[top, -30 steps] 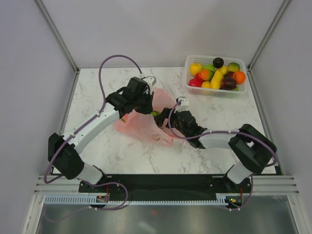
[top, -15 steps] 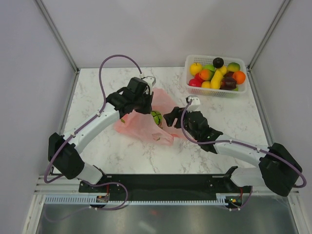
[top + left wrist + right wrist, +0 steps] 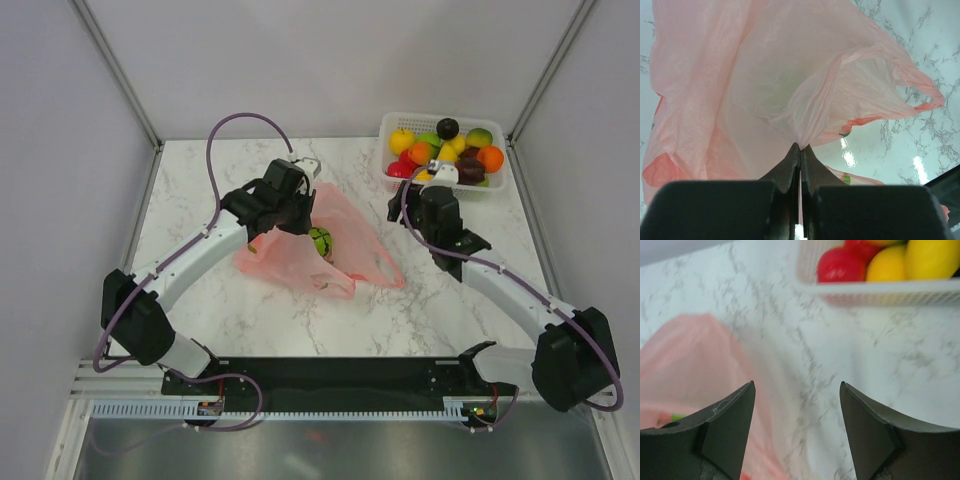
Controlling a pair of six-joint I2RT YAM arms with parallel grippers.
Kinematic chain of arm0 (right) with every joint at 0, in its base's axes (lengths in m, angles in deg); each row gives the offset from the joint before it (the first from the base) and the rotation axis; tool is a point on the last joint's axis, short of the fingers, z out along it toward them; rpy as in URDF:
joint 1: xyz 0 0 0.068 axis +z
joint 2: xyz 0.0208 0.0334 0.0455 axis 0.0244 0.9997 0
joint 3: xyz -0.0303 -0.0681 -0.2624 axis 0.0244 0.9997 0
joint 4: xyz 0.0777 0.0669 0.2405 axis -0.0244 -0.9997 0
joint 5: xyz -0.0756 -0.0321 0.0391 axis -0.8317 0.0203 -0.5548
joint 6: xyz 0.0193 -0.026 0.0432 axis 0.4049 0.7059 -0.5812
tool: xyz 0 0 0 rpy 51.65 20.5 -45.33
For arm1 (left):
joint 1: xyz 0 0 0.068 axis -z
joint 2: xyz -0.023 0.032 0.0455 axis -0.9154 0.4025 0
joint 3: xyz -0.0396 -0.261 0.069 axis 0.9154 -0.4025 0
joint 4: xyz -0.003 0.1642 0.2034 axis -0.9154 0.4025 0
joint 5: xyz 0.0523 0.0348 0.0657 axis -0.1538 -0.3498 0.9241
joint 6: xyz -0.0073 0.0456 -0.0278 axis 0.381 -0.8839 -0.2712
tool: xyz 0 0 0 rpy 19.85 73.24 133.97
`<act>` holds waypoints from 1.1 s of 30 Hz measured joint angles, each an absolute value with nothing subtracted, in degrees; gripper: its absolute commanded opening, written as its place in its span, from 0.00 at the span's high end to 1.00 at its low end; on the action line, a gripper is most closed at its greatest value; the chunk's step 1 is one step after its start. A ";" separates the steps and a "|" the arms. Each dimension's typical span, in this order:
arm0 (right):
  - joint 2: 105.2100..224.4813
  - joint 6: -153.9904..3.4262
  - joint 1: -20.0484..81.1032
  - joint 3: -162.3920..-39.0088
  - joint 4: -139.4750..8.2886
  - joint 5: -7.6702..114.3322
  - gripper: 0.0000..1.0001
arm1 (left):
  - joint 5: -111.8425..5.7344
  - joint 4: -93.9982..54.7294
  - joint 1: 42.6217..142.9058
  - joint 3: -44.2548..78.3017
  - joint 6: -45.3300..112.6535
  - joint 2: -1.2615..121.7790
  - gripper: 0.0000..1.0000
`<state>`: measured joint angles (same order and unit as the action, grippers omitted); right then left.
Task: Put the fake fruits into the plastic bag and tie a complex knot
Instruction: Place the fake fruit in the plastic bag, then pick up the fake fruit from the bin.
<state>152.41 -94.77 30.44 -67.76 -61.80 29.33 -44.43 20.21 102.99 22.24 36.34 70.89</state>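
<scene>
The pink plastic bag [image 3: 300, 250] lies crumpled at mid-table, one handle loop [image 3: 385, 270] trailing right. A green fake fruit [image 3: 321, 241] sits in its mouth. My left gripper [image 3: 300, 207] is shut on the bag's upper edge; in the left wrist view the jaws [image 3: 801, 146] pinch a fold of the pink film [image 3: 790, 75]. My right gripper [image 3: 398, 205] hovers open and empty between the bag and the basket; its wrist view shows bare marble between the fingertips [image 3: 796, 390], the bag [image 3: 690, 365] at the left. More fake fruits [image 3: 445, 150] fill the basket.
The white lattice basket [image 3: 392, 127] stands at the back right corner; its front wall [image 3: 880, 287] is close ahead of my right gripper, with red [image 3: 842, 265] and yellow [image 3: 935, 257] fruits behind it. Frame posts and side walls border the table.
My right arm has pulled out of the bag's mouth and swung right and back toward the basket, leaving the green fruit in the bag. The left gripper still pinches the bag.
</scene>
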 measured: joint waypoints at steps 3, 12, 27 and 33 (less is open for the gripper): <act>157.70 -93.66 23.03 -76.46 -64.92 29.59 0.24 | -44.37 20.23 103.04 22.24 36.32 71.15 0.98; 177.26 -90.79 14.35 -97.71 -73.05 29.22 0.22 | -43.12 20.42 104.02 22.24 36.23 71.77 0.98; 202.44 -82.82 8.41 -127.41 -82.69 34.29 0.02 | -41.90 21.36 104.13 22.24 36.26 72.34 0.98; 207.03 -85.35 8.86 -130.38 -82.60 37.24 0.02 | -41.87 21.41 104.13 22.24 36.23 72.23 0.98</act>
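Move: The papaya, lying in the left part of the white basket, is about 26 cm ahead of the open right hand, 12 cm to its right and some 9 cm lower. The red fruit lies about 4 cm nearer and 5 cm to the left of it; the yellow apple is about 6 cm farther out and 6 cm to its left. From the left hand, shut on the bag, the papaya lies roughly 29 cm ahead, 30 cm right and 11 cm below. The left fingers keep their pinch on the bag's edge, easing down about a centimetre, while the empty right hand sweeps some 24 cm forward and 10 cm right, away from the bag to over the basket's papaya. It rises briefly, then sinks below its starting height, tips further down about 15 degrees and spreads its fingers nearly fully; no touch on the fruit can be made out. ##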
